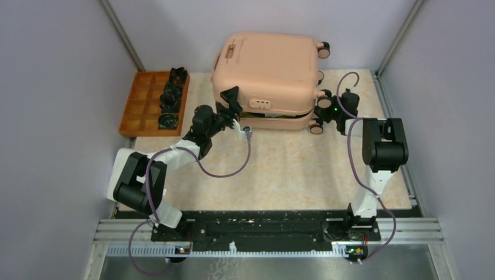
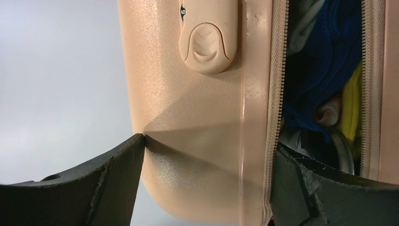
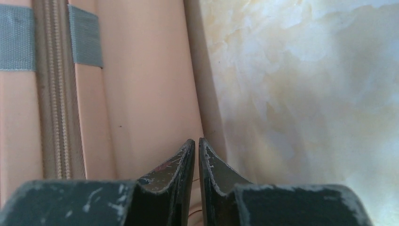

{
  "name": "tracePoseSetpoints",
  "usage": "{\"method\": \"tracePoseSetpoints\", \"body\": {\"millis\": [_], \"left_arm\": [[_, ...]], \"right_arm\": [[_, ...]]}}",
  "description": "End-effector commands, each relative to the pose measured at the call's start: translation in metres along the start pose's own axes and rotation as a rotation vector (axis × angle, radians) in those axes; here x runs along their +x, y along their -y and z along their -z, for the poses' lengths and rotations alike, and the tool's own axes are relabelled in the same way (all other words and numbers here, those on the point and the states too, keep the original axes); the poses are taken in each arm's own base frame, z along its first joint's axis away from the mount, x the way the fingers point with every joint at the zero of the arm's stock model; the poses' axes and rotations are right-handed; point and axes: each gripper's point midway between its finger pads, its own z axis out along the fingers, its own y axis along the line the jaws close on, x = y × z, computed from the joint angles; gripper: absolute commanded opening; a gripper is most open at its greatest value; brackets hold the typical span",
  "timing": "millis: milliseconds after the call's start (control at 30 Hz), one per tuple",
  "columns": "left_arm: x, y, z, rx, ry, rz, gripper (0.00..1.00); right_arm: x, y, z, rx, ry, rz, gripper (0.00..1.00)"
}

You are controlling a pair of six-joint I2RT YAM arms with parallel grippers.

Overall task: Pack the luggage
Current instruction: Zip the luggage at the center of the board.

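The peach-pink luggage lies flat at the back of the table, its lid lowered but a gap left along the front. My left gripper is at its front left corner, open. In the left wrist view the gripper straddles the lid's rounded corner: one fingertip touches the outer shell, the other lies in the gap by the zipper. Blue cloth and yellow cloth show inside. My right gripper is at the right front wheels, shut beside the shell; only a thin slit remains.
An orange compartmented tray with several black items stands at the back left. The marbled table stretches in front of the luggage. Grey walls close in on both sides. Purple cables loop from both arms.
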Motion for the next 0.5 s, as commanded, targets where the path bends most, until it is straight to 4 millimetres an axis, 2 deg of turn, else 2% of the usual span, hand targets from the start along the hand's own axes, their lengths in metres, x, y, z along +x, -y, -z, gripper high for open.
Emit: {"method": "tracePoseSetpoints", "body": {"millis": [0, 100, 200, 367, 433, 467], "left_arm": [[0.02, -0.016, -0.002, -0.032, -0.075, 0.079, 0.73], [0.033, -0.018, 0.001, -0.025, -0.101, 0.083, 0.7], [0.046, -0.021, 0.008, -0.025, -0.131, 0.088, 0.69], [0.063, -0.016, 0.024, -0.012, -0.172, 0.115, 0.68], [0.064, -0.011, 0.032, -0.005, -0.178, 0.123, 0.67], [0.062, -0.007, 0.036, 0.0, -0.175, 0.126, 0.66]], "right_arm": [[0.094, -0.092, 0.004, -0.296, -0.205, -0.009, 0.14], [0.134, -0.12, 0.008, -0.352, -0.262, 0.045, 0.15], [0.153, -0.132, 0.011, -0.387, -0.291, 0.059, 0.15], [0.161, -0.148, 0.029, -0.469, -0.321, 0.024, 0.15], [0.148, -0.143, 0.037, -0.441, -0.291, 0.071, 0.15], [0.137, -0.13, 0.039, -0.384, -0.272, 0.087, 0.16]]}}
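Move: The left gripper already straddles the near left corner of the lid, one finger inside the opening; the latch plate is about 9 cm to its right and level with it, the wooden tray some 26 cm left, 13 cm farther out and 22 cm below. The right fingertips are at the luggage's wheel end: the near lower wheel about 5 cm back, 1 cm left and 4 cm below them, the near upper wheel roughly 4 cm back, straight above by 13 cm. Push the luggage's wheel end to the left with the right gripper's closed fingers, about 9 cm, bending the path back towards the base by some 4 cm and slightly down in the second half. Let the left gripper travel with the lid corner, still wide open around it, about 6 cm left with a little forward and up, turning roughly 10 degrees counter-clockwise. ##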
